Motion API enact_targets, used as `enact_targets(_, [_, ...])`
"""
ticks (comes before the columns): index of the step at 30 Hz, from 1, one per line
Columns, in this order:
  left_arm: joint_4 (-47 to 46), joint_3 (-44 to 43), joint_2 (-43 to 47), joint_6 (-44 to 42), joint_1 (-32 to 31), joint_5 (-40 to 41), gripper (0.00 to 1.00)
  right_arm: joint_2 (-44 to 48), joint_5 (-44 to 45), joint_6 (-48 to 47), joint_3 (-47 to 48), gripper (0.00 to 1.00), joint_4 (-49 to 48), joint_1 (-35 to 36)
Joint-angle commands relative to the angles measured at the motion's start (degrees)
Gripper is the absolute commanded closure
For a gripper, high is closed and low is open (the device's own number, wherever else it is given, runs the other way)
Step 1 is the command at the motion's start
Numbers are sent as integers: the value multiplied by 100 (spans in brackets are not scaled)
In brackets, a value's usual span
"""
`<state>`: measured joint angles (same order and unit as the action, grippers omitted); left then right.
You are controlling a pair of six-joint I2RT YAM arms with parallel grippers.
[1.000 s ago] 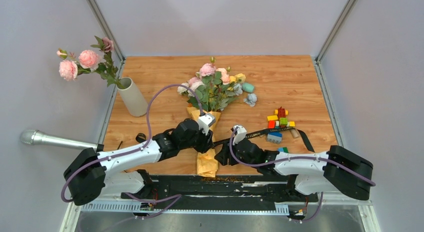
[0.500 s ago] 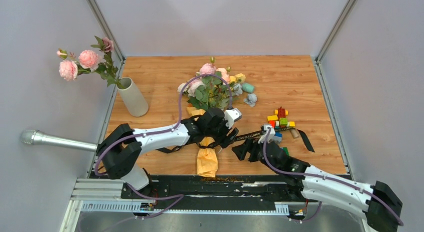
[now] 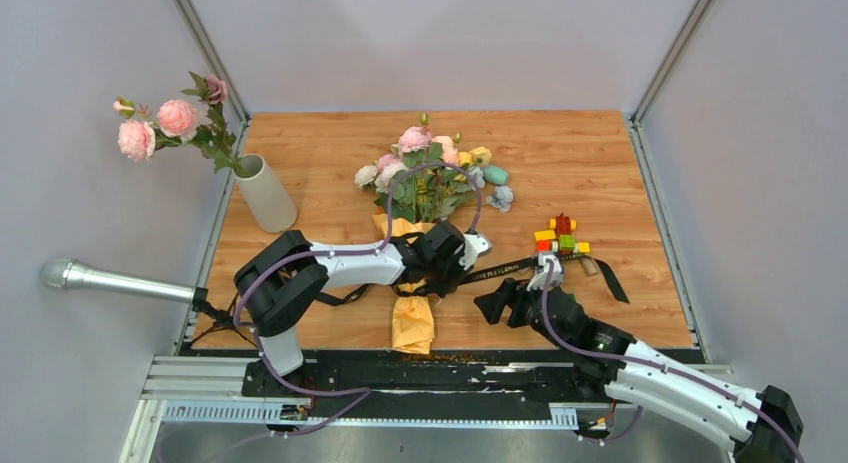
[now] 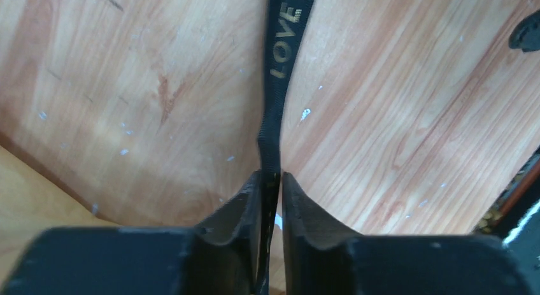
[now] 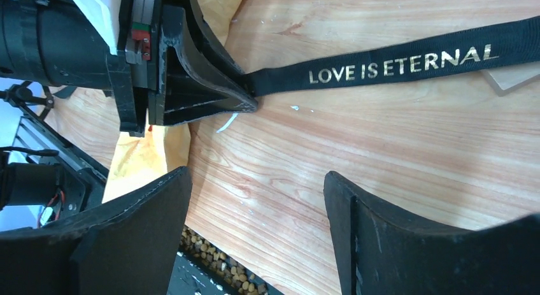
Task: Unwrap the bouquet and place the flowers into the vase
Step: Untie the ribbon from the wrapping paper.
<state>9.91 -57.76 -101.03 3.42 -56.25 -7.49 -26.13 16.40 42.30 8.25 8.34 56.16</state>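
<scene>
The bouquet lies in the middle of the table, its orange-tan paper (image 3: pixel 413 321) pointing toward me. Its flowers (image 3: pixel 425 173) fan out at the far end. A black strap (image 3: pixel 512 269) lettered "LOVE IS ETERNAL" runs right from the paper. My left gripper (image 3: pixel 465 274) is shut on the strap's near end. In the left wrist view the strap (image 4: pixel 284 46) stands edge-on between the fingertips of that gripper (image 4: pixel 272 178). My right gripper (image 3: pixel 492 305) is open just in front of it, over bare wood (image 5: pixel 258 180). The off-white vase (image 3: pixel 266 194) at the far left holds pink flowers (image 3: pixel 160 123).
Small coloured toy blocks (image 3: pixel 560 240) lie on the strap's far side at the right. A teal piece (image 3: pixel 496 174) and a pale blue bloom (image 3: pixel 502 196) lie beside the bouquet. A grey metal microphone stands in a black clip at the table's left edge. The table's near edge (image 5: pixel 210 250) is close under my right gripper.
My left gripper left the paper, moved right, opened and closed on the strap. My right gripper moved right and toward me and opened wider.
</scene>
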Motion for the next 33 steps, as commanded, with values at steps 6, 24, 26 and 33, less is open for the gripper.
enact_targets(6, [-297,95,1198,673,-53,123,100,-88,-576,-1079,288,24,-281,-14])
enact_targets(24, [-92,485,2801,1214,-44,509,100,-2358,-1538,-2764,1036,43,-3212,-9])
enact_targets(26, [-115,527,2808,1242,-44,486,100,-2671,-1777,-2896,1114,48,-3374,7])
enact_targets(33, [-136,589,2832,1266,-45,538,100,-3400,-1993,-3138,1286,54,-3658,170])
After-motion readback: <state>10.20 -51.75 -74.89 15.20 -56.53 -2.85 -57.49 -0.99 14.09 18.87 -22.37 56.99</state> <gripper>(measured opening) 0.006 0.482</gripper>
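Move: The black ribbon already lies between the left hand's parted fingers, just above the table; its knot on the wrapping paper is about 11 cm to the left and level, the paper's foot some 10 cm left and 10 cm back. From the open right hand the knot is roughly 16 cm left, 5 cm ahead and 4 cm lower, and the ribbon at the left fingers about 5 cm left, 6 cm ahead and 5 cm lower. Left pinches and lifts the ribbon 13 cm; right, narrowing, goes 10 left and 5 up towards the knot. ##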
